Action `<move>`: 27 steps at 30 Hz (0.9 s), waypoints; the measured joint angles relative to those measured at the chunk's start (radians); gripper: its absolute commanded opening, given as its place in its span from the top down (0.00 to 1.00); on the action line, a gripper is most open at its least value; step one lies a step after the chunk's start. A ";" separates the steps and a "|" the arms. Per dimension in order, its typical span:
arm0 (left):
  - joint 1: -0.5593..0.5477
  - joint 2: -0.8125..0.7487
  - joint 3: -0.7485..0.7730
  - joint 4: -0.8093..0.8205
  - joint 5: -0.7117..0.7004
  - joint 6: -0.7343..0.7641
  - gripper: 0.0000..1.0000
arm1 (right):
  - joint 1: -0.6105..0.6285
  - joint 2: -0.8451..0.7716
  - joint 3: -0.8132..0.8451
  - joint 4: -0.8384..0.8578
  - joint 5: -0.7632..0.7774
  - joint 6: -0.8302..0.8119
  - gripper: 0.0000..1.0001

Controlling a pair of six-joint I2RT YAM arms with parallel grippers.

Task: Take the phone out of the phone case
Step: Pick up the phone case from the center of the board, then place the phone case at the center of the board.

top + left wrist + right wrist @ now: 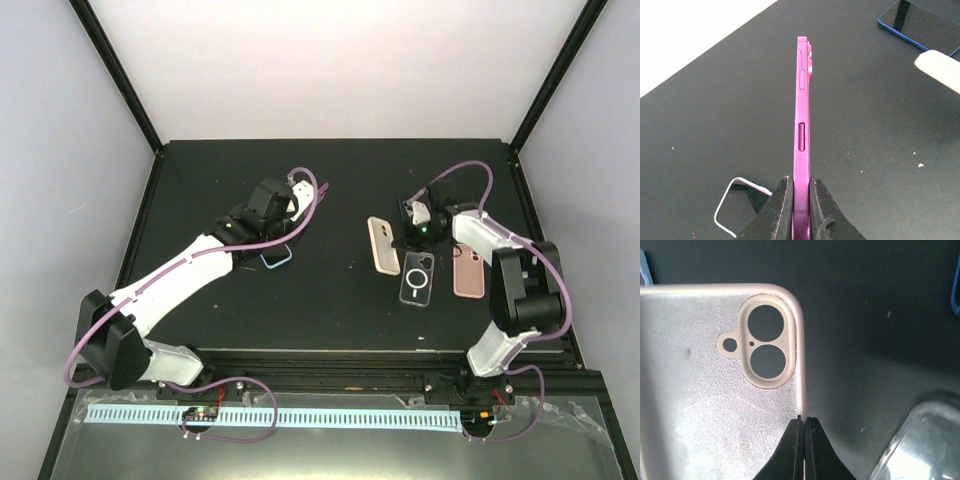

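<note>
A magenta phone (802, 115) is held edge-on above the black table, bare, its side buttons and camera bump showing. My left gripper (801, 182) is shut on its lower end. An empty beige phone case (705, 390) lies open side up on the table, the dark table showing through its camera cutout. In the top view the phone case (383, 245) lies right of centre. My right gripper (804, 419) is shut on the case's right side wall, just below the cutout.
A clear case with a white ring (417, 278) and a pink phone or case (470, 270) lie beside the beige one. A blue-rimmed case (277, 257) lies under the left arm. A white-rimmed case (735, 205) sits below the left fingers.
</note>
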 measured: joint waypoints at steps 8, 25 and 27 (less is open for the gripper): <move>0.000 0.010 0.008 0.001 0.000 -0.006 0.99 | 0.100 -0.144 -0.207 0.104 0.061 0.137 0.99; 0.000 0.010 0.006 0.006 0.000 -0.007 0.98 | 0.231 -0.108 -0.246 0.175 0.248 0.303 0.99; 0.000 0.010 0.006 0.006 0.000 -0.007 0.99 | 0.242 -0.098 -0.244 0.177 0.257 0.306 0.82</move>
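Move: The right hand already holds the beige phone case by its right long edge. Its destination, the empty board beside the clear case, is centred about 8 cm back, 7 cm left and 6 cm below this hand. The clear case lies about 10 cm back and 6 cm right, the blue phone some 9 cm ahead and 5 cm right. From the idle left hand, the empty spot is roughly 8 cm back, 15 cm right and 21 cm below. Keep the right gripper shut on the beige case's edge and draw it about 5 cm back, then ease it some 3 cm left while sinking about 4.5 cm towards the bare board left of the clear case. On the way, dip the hand's left side about 10 degrees and turn it slightly clockwise, so that the case comes level. ##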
